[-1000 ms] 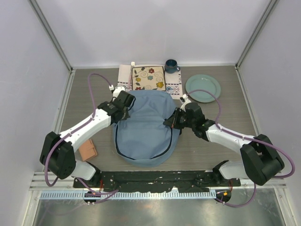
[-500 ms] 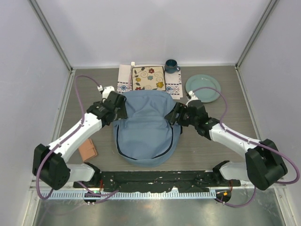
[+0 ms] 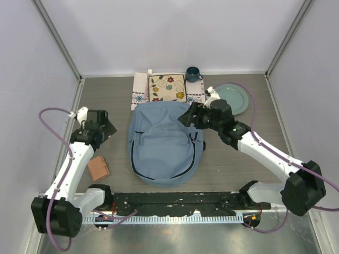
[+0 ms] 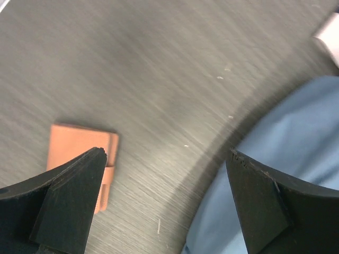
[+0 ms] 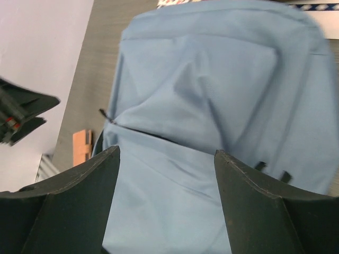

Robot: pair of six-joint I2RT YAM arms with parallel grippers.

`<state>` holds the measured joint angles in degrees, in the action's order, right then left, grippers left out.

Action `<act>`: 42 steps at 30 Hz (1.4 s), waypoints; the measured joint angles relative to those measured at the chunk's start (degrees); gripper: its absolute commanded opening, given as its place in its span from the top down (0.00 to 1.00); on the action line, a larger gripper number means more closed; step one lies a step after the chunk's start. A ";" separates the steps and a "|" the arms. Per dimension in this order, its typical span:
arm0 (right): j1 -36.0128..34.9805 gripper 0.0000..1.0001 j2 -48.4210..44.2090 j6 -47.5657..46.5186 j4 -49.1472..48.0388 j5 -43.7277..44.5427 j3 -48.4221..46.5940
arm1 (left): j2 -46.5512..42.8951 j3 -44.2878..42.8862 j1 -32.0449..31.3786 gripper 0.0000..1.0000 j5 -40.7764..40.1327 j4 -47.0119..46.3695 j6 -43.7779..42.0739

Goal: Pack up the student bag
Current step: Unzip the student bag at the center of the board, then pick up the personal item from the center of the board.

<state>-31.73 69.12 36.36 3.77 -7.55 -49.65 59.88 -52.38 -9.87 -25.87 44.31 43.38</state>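
Note:
The student bag [image 3: 161,145], a large light-blue backpack with dark zipper lines, lies flat in the middle of the table, its top touching the patterned mat. My left gripper [image 3: 109,127] is open to the left of the bag and apart from it. In the left wrist view, bare table shows between the left gripper's [image 4: 167,152] fingers, with the student bag's edge [image 4: 286,148] at the right. My right gripper [image 3: 186,117] hovers open over the bag's upper right corner. The right wrist view looks between the right gripper's [image 5: 167,151] empty fingers down onto the student bag's fabric [image 5: 212,95].
A small orange wallet-like item [image 3: 98,168] lies on the table left of the bag and also appears as the orange item [image 4: 79,148] in the left wrist view. At the back are a white patterned mat [image 3: 168,89], a dark blue mug [image 3: 193,73] and a green plate [image 3: 229,99].
Both grippers, shut at the bag's upper sides a second ago, have opened. The left arm swung away to the left; the right moved toward the bag's top. The bag has settled flatter.

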 measured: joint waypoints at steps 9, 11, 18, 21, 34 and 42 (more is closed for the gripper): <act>-8.76 0.23 11.13 -2.73 0.96 -4.61 -8.02 | 0.46 6.75 18.49 0.00 4.50 2.69 4.15; -9.75 0.23 13.75 -3.26 1.60 -5.75 -9.51 | 2.23 6.91 20.44 0.01 5.01 3.30 4.66; -11.10 0.23 18.01 -3.74 2.03 -8.44 -12.72 | 2.89 11.47 22.45 0.01 6.25 4.02 6.19; -11.34 0.23 18.60 -3.76 2.01 -9.62 -13.33 | 1.95 12.35 22.82 0.00 6.16 4.59 6.97; -13.09 0.23 21.70 -4.20 2.05 -12.63 -15.91 | 0.07 19.61 29.03 0.01 8.44 2.67 10.38; -16.94 0.23 27.32 -4.17 1.05 -14.58 -21.70 | 2.67 22.62 29.51 0.05 15.21 -6.45 8.28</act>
<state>-48.66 96.44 32.18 4.82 -22.13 -71.35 62.54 -29.76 19.64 -10.66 37.87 51.66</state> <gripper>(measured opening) 0.774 0.981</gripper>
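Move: From the left gripper, the tan wallet lies about 11 cm back, 8 cm to the left and 15 cm below; the bag's middle is some 23 cm to its right, 1 cm back and 13 cm down. From the right gripper, the left zip pull lies about 22 cm to the left, 4 cm back and 15 cm below, the bag's middle 8 cm left and 8 cm back, the floral pouch 19 cm ahead and 8 cm left. Lower the open left gripper about 14 cm while swinging it back and left to the wallet, turning counter-clockwise, then ease it slightly forward and right, still sinking, until its fingers straddle and nudge the wallet. Sweep the open right gripper some 17 cm left and slightly back above the bag towards the left zip pull, turning about 30 degrees counter-clockwise. ##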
